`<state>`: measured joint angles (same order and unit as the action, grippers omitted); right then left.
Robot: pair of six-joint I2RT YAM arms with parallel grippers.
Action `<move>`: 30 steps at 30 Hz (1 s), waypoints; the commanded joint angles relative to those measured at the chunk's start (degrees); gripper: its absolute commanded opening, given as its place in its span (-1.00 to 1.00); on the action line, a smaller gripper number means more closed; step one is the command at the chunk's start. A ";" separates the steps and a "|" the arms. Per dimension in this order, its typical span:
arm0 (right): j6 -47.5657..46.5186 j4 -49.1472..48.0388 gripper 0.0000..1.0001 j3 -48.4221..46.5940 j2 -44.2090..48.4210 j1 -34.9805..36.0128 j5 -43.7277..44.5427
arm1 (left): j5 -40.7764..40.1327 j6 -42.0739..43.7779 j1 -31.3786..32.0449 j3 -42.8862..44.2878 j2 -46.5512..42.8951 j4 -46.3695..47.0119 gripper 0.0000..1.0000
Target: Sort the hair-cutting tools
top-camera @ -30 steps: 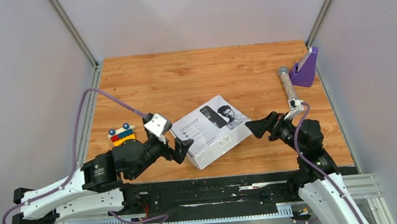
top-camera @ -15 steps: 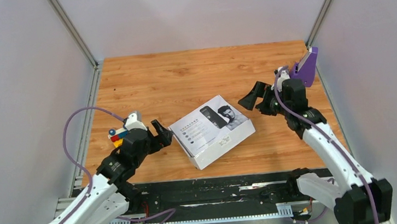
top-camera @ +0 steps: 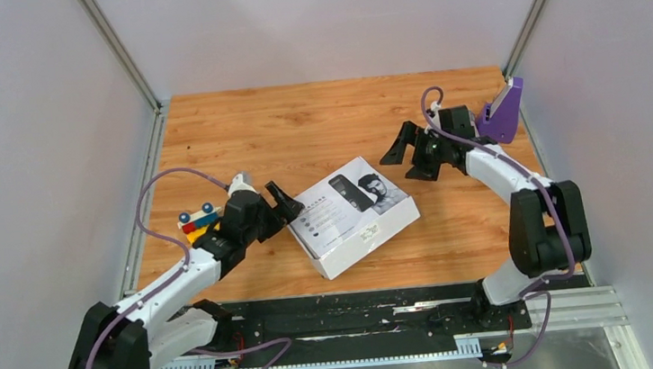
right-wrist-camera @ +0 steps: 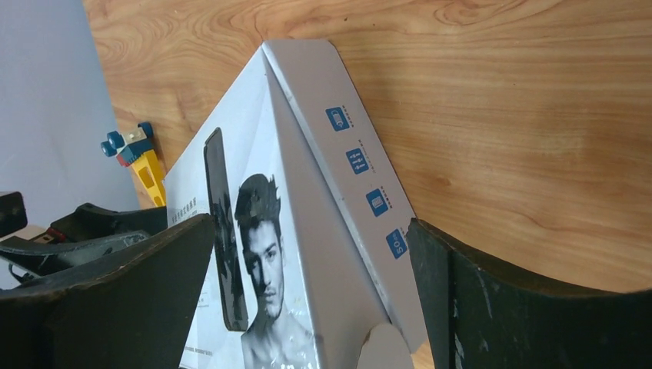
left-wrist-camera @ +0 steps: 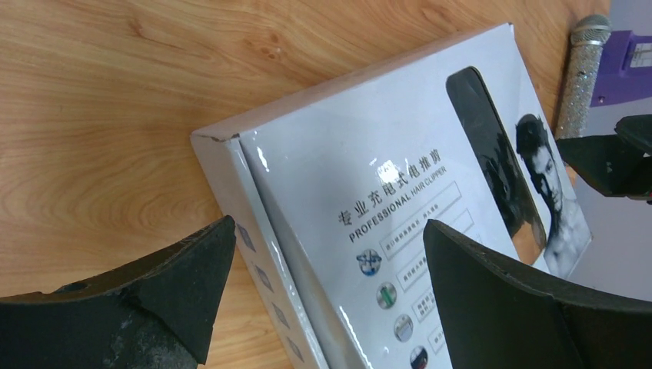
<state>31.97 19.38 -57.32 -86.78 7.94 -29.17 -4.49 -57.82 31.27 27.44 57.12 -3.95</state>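
A closed white hair-clipper box (top-camera: 353, 214) lies mid-table, with a printed clipper and a man's face on its lid. The clipper, comb guard, cord and stick themselves are out of view. My left gripper (top-camera: 286, 201) is open and empty at the box's left corner. In the left wrist view (left-wrist-camera: 327, 231) its jaws stand either side of that corner of the box (left-wrist-camera: 369, 177). My right gripper (top-camera: 398, 165) is open and empty just beyond the box's far right corner. In the right wrist view (right-wrist-camera: 307, 227) its jaws frame the box (right-wrist-camera: 307, 154).
A yellow toy with blue knobs (top-camera: 199, 222) lies left of the left gripper and shows in the right wrist view (right-wrist-camera: 138, 157). A purple piece (top-camera: 503, 111) sits at the far right edge. A glittery silver cylinder (left-wrist-camera: 583, 73) lies beside it. Grey walls enclose the wooden table (top-camera: 299, 124).
The left arm lowered and turned its gripper at the box's left corner. The right arm swung from the box's near right side to the far right and turned toward the box.
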 commanded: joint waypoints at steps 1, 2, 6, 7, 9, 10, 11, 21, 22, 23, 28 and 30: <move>0.15 -2.27 1.00 -4.21 -5.64 -0.09 -6.27 | 0.85 -1.69 -1.83 1.50 4.45 6.81 1.00; 0.27 -2.36 1.00 -4.67 -6.79 -0.11 -6.89 | 1.36 -1.55 -2.05 2.05 6.04 6.96 1.00; 0.93 -3.47 1.00 -6.09 -10.51 -0.07 -8.36 | 3.35 -0.39 -3.09 4.47 11.01 7.85 1.00; 1.04 -3.79 1.00 -6.58 -11.57 -0.09 -9.00 | 3.74 0.16 -3.41 5.63 12.06 8.06 1.00; 1.61 -4.37 1.00 -7.78 -13.57 -0.11 -11.08 | 5.72 0.54 -4.16 7.48 15.16 9.18 1.00; 1.85 -4.68 1.00 -8.33 -14.42 -0.12 -11.95 | 7.35 0.57 -4.44 8.17 17.37 9.73 1.00; 2.06 -5.07 1.00 -8.86 -15.22 -0.07 -12.84 | 8.61 0.55 -5.05 9.56 19.60 10.88 1.00; 4.60 -8.44 1.00 -18.07 -23.89 -0.09 -13.46 | 13.81 3.57 -8.15 26.88 37.91 14.91 1.00; 4.82 -8.47 1.00 -19.54 -25.08 -0.18 -13.50 | 14.42 3.61 -8.72 28.20 40.11 15.65 1.00; 4.93 -8.48 1.00 -20.96 -26.27 -0.25 -13.61 | 15.87 3.60 -9.05 30.74 42.64 15.95 1.00; 6.61 -8.48 1.00 -25.91 -29.56 -0.82 -12.64 | 18.72 7.39 -11.20 40.24 51.04 16.08 1.00; 6.59 -8.46 1.00 -25.53 -28.69 -1.05 -11.39 | 18.11 10.54 -11.83 42.86 51.79 14.48 1.00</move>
<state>35.77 13.80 -80.47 -115.85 5.93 -38.85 8.58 -52.03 19.27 64.45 107.13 7.88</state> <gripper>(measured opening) 0.998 1.000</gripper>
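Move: The closed hair-clipper box lies aslant between my hands. Its middle is about 12 cm to the right of my left hand, nearly level with it in reach and 6 cm below; from my right hand, that middle is about 10 cm left, 8 cm back and 8 cm lower. The toy car is roughly 21 cm left of my left hand, about level in reach. From my right hand, the microphone is some 17 cm right and 4 cm farther out, the purple stand 23 cm right and 11 cm farther. With both grippers kept wide open, I sink them about 3 cm over the box's two ends, one finger outside each end and the other above the lid, easing slightly inward. Holding that height, I push the box forward between them, my left hand going farther and faster, about 20 cm against 11 for my right, so the box swings clockwise. ##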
